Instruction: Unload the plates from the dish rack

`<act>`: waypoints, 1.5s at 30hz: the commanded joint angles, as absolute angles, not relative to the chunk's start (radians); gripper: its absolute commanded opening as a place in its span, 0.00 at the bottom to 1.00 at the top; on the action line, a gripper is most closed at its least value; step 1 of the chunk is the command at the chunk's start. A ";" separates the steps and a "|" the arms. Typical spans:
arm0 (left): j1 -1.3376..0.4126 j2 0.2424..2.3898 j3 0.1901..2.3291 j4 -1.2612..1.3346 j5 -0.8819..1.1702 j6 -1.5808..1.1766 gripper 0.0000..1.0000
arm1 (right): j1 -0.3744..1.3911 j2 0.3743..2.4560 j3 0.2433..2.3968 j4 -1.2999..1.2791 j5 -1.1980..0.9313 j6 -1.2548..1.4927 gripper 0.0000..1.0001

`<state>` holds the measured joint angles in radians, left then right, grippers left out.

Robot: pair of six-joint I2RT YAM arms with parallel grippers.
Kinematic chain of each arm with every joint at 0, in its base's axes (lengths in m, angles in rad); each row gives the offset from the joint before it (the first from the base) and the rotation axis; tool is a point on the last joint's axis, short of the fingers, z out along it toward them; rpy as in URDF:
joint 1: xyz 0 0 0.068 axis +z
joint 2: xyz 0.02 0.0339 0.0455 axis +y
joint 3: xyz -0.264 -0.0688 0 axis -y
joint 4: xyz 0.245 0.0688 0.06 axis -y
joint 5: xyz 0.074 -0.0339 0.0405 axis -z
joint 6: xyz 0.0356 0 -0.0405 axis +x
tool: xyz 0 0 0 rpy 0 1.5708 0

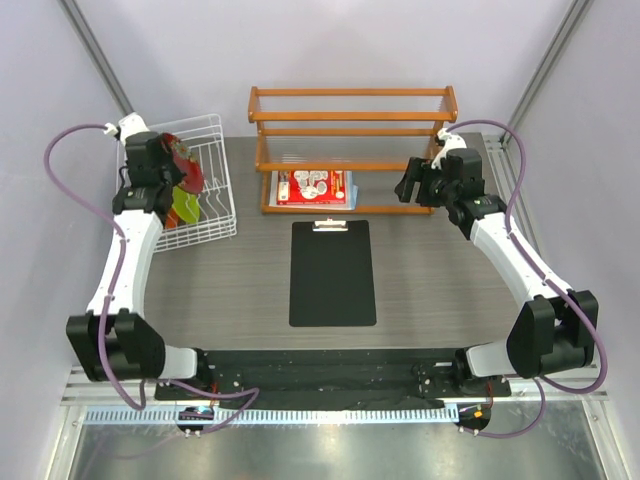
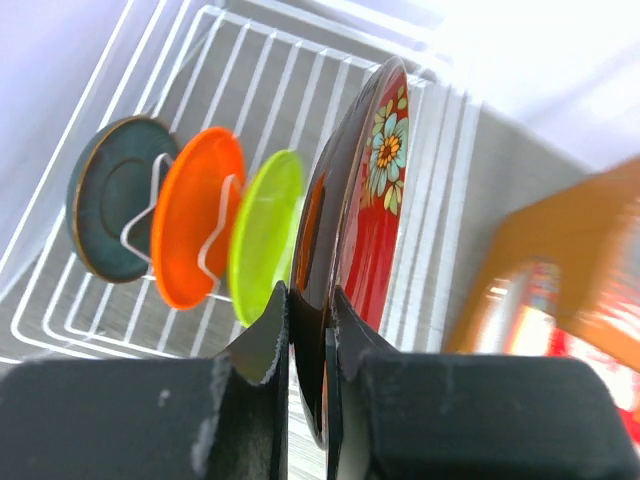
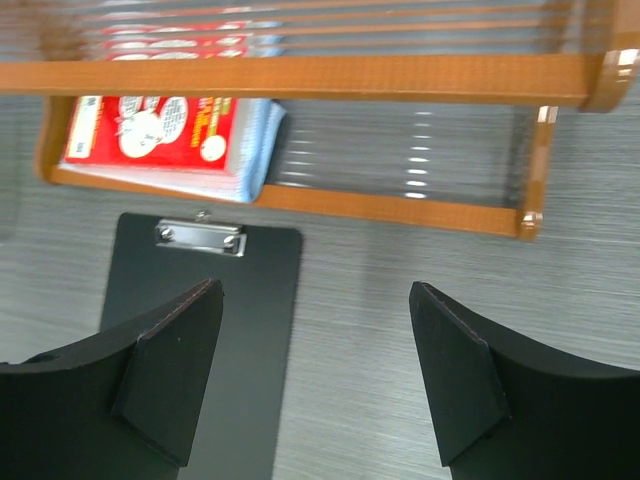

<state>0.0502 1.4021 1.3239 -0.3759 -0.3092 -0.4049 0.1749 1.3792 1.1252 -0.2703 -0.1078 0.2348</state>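
Note:
The white wire dish rack (image 1: 218, 196) stands at the table's back left. In the left wrist view three plates stand on edge between its tines (image 2: 270, 80): teal blue (image 2: 115, 200), orange (image 2: 190, 225) and lime green (image 2: 262, 230). My left gripper (image 2: 310, 310) is shut on the near rim of the dark red floral plate (image 2: 372, 200), one finger on each face. From above, that gripper (image 1: 165, 165) is over the rack with the red plate (image 1: 187, 166) beside it. My right gripper (image 3: 315, 370) is open and holds nothing, above the table near the shelf's right end (image 1: 408, 182).
An orange-brown wooden slatted shelf (image 1: 352, 120) stands at the back centre, with a red printed packet (image 1: 312, 187) on its lower level. A black clipboard (image 1: 333, 272) lies flat mid-table, in front of the shelf.

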 commanded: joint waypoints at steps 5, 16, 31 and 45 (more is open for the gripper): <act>0.037 1.218 1.177 -0.241 0.076 -0.612 0.00 | 0.183 1.336 1.075 -0.108 -0.398 0.377 0.78; -0.231 1.161 0.893 0.077 0.207 -0.825 0.00 | 0.359 1.374 0.934 0.207 -0.578 0.627 0.80; -0.402 1.247 0.808 0.299 0.204 -0.930 0.00 | 0.396 1.535 0.844 0.518 -0.635 0.758 0.81; -0.480 1.266 0.779 0.292 0.150 -0.918 0.00 | 0.388 1.669 0.878 0.635 -0.695 0.802 0.01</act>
<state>-0.4503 1.2919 0.7486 0.2005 0.1658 -0.9367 0.3676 1.7084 0.8883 0.5491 -0.7532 0.8410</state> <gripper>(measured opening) 0.109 0.100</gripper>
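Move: My left hand, already pinching the red plate above the dish rack, heads for the space over the clipboard's clip, which is about 38 cm to its right, 5 cm back and 25 cm below. The rack's middle lies some 21 cm below this hand, 2 cm ahead and 4 cm left; the red box is 33 cm right, 4 cm ahead, 22 cm below. My empty right hand wants that plate, roughly 58 cm left, 5 cm ahead and 4 cm above; the clip lies 22 cm left, 4 cm back, 20 cm below. I bring both hands together for a handover: my left carries the plate about 30 cm right, drawing back and sinking some 8 cm each, turning clockwise and rolling left side down. My open right hand sweeps about 19 cm left, a little back and down, turning counter-clockwise with its left side rising, and at the end closes to pinch the plate's free right rim while my left keeps its grip. ##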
